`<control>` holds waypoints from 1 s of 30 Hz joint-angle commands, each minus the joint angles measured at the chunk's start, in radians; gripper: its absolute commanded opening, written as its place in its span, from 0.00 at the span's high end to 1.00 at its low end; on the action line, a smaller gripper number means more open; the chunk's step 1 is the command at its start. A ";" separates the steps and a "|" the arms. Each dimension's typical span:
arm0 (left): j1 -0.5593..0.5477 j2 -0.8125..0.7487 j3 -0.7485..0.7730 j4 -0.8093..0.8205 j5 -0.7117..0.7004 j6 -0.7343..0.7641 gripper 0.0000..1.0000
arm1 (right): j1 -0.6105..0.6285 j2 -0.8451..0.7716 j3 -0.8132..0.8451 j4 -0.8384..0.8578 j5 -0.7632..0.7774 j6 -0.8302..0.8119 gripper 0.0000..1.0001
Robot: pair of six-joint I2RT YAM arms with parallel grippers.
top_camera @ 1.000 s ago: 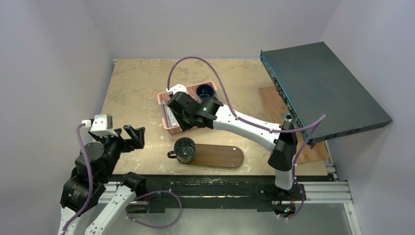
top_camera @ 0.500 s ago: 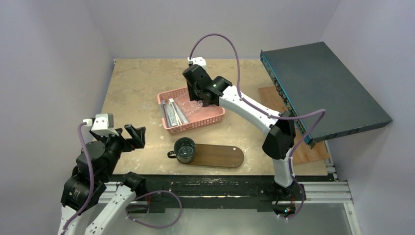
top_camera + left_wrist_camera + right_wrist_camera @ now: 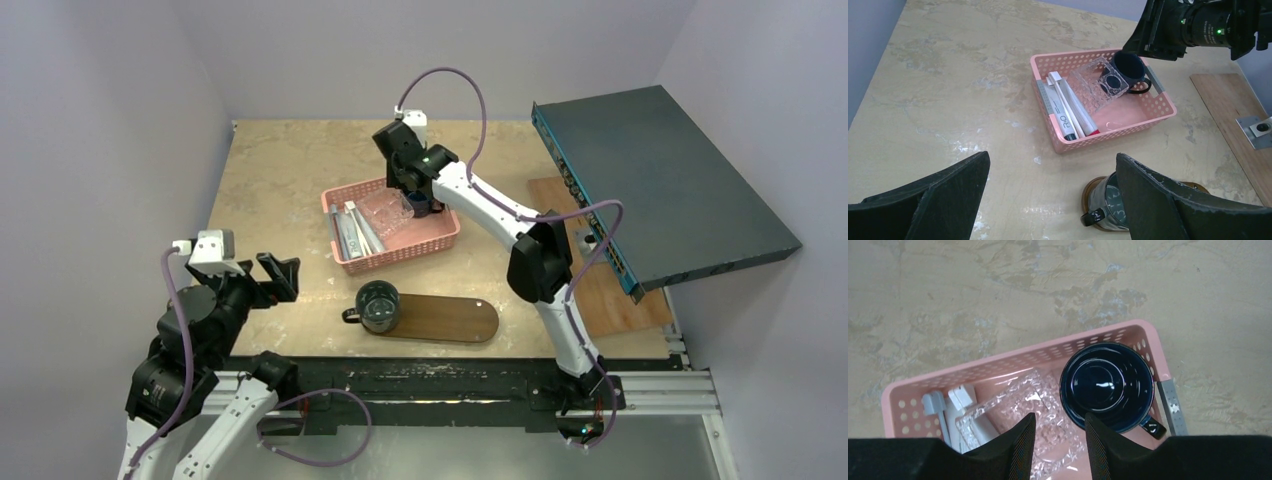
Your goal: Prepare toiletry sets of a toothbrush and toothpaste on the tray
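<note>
Thin white toothbrushes (image 3: pixel 1062 91) and small tubes (image 3: pixel 1066 122) lie side by side in the left part of a pink basket (image 3: pixel 437 240). The toothbrush heads (image 3: pixel 962 395) also show in the right wrist view. My right gripper (image 3: pixel 412 200) hovers over the basket's far end, open, above a clear plastic holder (image 3: pixel 1018 400) and beside a dark blue mug (image 3: pixel 1106 385). Nothing is held between its jaws (image 3: pixel 1059 416). The dark oval tray (image 3: pixel 450 318) lies near the front edge with a dark mug (image 3: pixel 378 305) on its left end. My left gripper (image 3: pixel 275 272) is wide open and empty (image 3: pixel 1052 155), high at the front left.
A large dark switch box (image 3: pixel 650 180) sits tilted at the right over a pale rectangular wooden board (image 3: pixel 1228 100). A metal bracket (image 3: pixel 1260 130) lies on that board. Walls close in the table at the left, the back and the right.
My right gripper has moved across the basket to its far end, uncovering the contents. The left arm has not moved.
</note>
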 commanded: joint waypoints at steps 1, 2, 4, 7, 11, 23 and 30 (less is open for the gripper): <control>0.005 0.022 -0.005 0.042 0.021 0.000 0.04 | -0.024 0.024 0.077 0.033 0.037 0.074 0.57; 0.005 0.022 -0.005 0.041 0.022 0.000 0.04 | -0.029 0.035 0.083 0.034 0.037 0.082 0.57; 0.005 0.022 -0.006 0.043 0.023 0.000 0.04 | -0.036 0.054 0.096 0.039 0.034 0.095 0.57; 0.005 0.022 -0.005 0.044 0.026 -0.001 0.04 | -0.046 0.080 0.116 0.047 0.027 0.110 0.57; 0.005 0.021 -0.006 0.045 0.029 0.000 0.04 | -0.058 0.115 0.147 0.057 0.015 0.116 0.56; 0.005 0.015 -0.006 0.045 0.031 0.002 0.04 | -0.080 0.202 0.190 0.079 -0.038 0.130 0.55; 0.005 0.007 -0.004 0.045 0.031 0.002 0.04 | -0.082 0.238 0.193 0.079 -0.058 0.130 0.55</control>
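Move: The blue mug stands in the basket about 4 cm ahead of the right hand, 4 cm to its right and 11 cm below. The clear box lies beside it, level with that hand in reach and 3 cm left; the toothpaste is 4 cm back and 10 cm left, both about 13 cm down. From the left hand, the blue mug is roughly 32 cm ahead, 27 cm right and 22 cm below. The right hand reaches about 5 cm forward, then mostly sinks, 7 cm altogether, half-open, to the blue mug's left rim. ##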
